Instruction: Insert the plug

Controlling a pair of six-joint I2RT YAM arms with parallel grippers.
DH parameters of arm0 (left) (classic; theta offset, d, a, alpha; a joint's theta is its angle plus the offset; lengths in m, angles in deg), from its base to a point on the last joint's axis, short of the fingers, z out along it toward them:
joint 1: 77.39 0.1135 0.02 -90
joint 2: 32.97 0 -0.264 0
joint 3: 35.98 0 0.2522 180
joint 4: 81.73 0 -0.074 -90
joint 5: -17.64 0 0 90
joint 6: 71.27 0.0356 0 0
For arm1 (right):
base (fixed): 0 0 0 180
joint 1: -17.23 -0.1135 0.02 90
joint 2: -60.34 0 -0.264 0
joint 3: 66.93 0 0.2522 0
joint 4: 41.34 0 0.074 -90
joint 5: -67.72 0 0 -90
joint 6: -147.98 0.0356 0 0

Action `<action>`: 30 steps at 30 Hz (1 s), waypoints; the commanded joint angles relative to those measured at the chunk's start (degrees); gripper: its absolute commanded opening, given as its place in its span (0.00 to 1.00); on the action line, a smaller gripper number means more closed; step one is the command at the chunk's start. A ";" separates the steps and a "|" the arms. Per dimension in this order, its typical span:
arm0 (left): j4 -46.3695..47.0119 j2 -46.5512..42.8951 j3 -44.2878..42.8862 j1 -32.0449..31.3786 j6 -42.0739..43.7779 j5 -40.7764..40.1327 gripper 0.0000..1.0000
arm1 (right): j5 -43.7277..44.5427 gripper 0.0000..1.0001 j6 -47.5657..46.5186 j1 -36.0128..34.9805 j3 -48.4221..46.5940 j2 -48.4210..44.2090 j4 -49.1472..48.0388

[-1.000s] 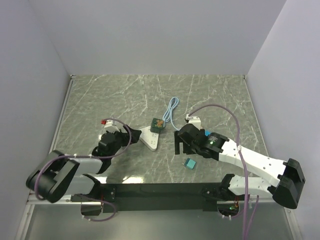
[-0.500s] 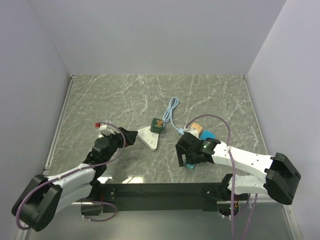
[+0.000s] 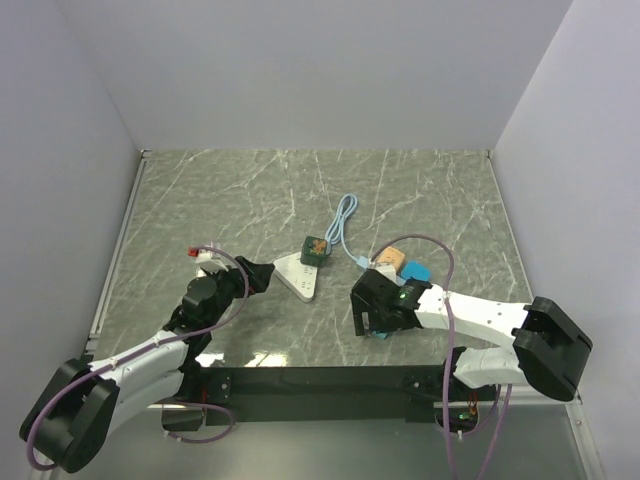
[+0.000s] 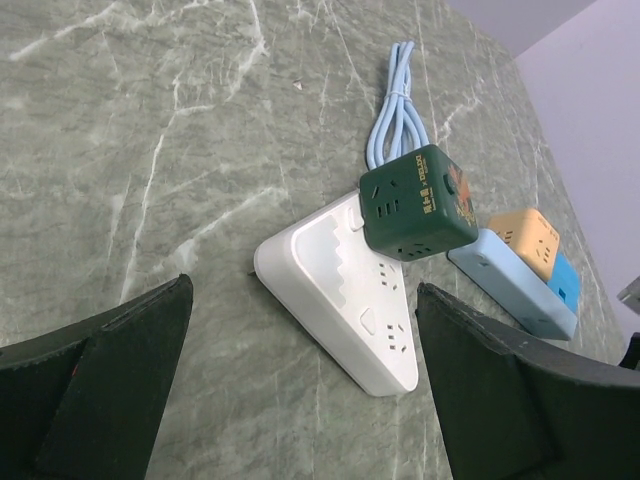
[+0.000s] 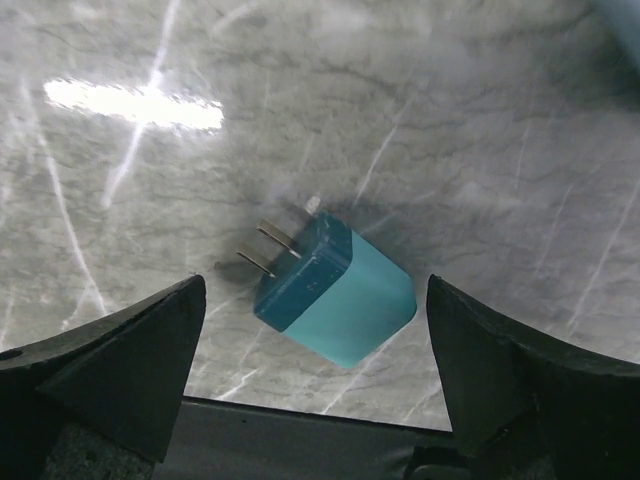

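Note:
The plug (image 5: 335, 300) is a small teal block lying on its side on the marble table, its two flat prongs pointing up-left. My right gripper (image 5: 315, 288) hangs open straight above it, one finger on each side, touching nothing. From above, the plug (image 3: 381, 331) peeks out under the right gripper (image 3: 370, 318). A white triangular power strip (image 4: 340, 290) lies mid-table with a dark green cube socket (image 4: 415, 205) at its far corner. My left gripper (image 4: 303, 300) is open and empty just short of the strip's near edge; the top view shows this left gripper (image 3: 258, 272) left of the strip (image 3: 298, 275).
A light blue cable (image 3: 345, 215) loops behind the green cube (image 3: 315, 248). A pale blue strip (image 4: 520, 290) carrying an orange cube (image 4: 530, 235) lies to the right of the white strip. The black base rail (image 3: 320, 382) runs just below the plug.
The right gripper has moved toward the near edge and now sits over the plug. The left arm has barely moved, its gripper still just left of the white strip.

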 commanded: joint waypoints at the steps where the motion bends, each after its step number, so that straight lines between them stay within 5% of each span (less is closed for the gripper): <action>1: 0.78 -0.11 0.21 0.19 1.11 0.31 0.99 | -1.01 0.96 2.75 0.33 1.40 -0.57 -3.08; 25: 1.92 2.87 -1.11 0.19 1.46 1.98 0.99 | -5.41 0.50 0.29 -4.41 4.05 -1.28 -11.96; 30: 8.49 3.23 -0.93 0.10 2.52 13.64 0.99 | -0.49 0.48 0.03 -7.49 1.84 -4.43 -8.96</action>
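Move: The small teal plug lies practically under my right hand, already between the open fingers, about 1 cm to the right and 1 cm below. The long blue strip is some 11 cm ahead and 5 cm to the right of that hand, the orange block about 15 cm ahead and 4 cm right. From my left hand the teal plug lies about 12 cm back, 25 cm right and 9 cm lower. With my right hand I settle about 1 cm down and back over the teal plug and close both fingers on its sides until they stop part-way, pinching it. While closing I begin moving left, then carry on left and somewhat back, about 4 cm in all, keeping low, with the hand's left side tilting up roughly 10 degrees. ##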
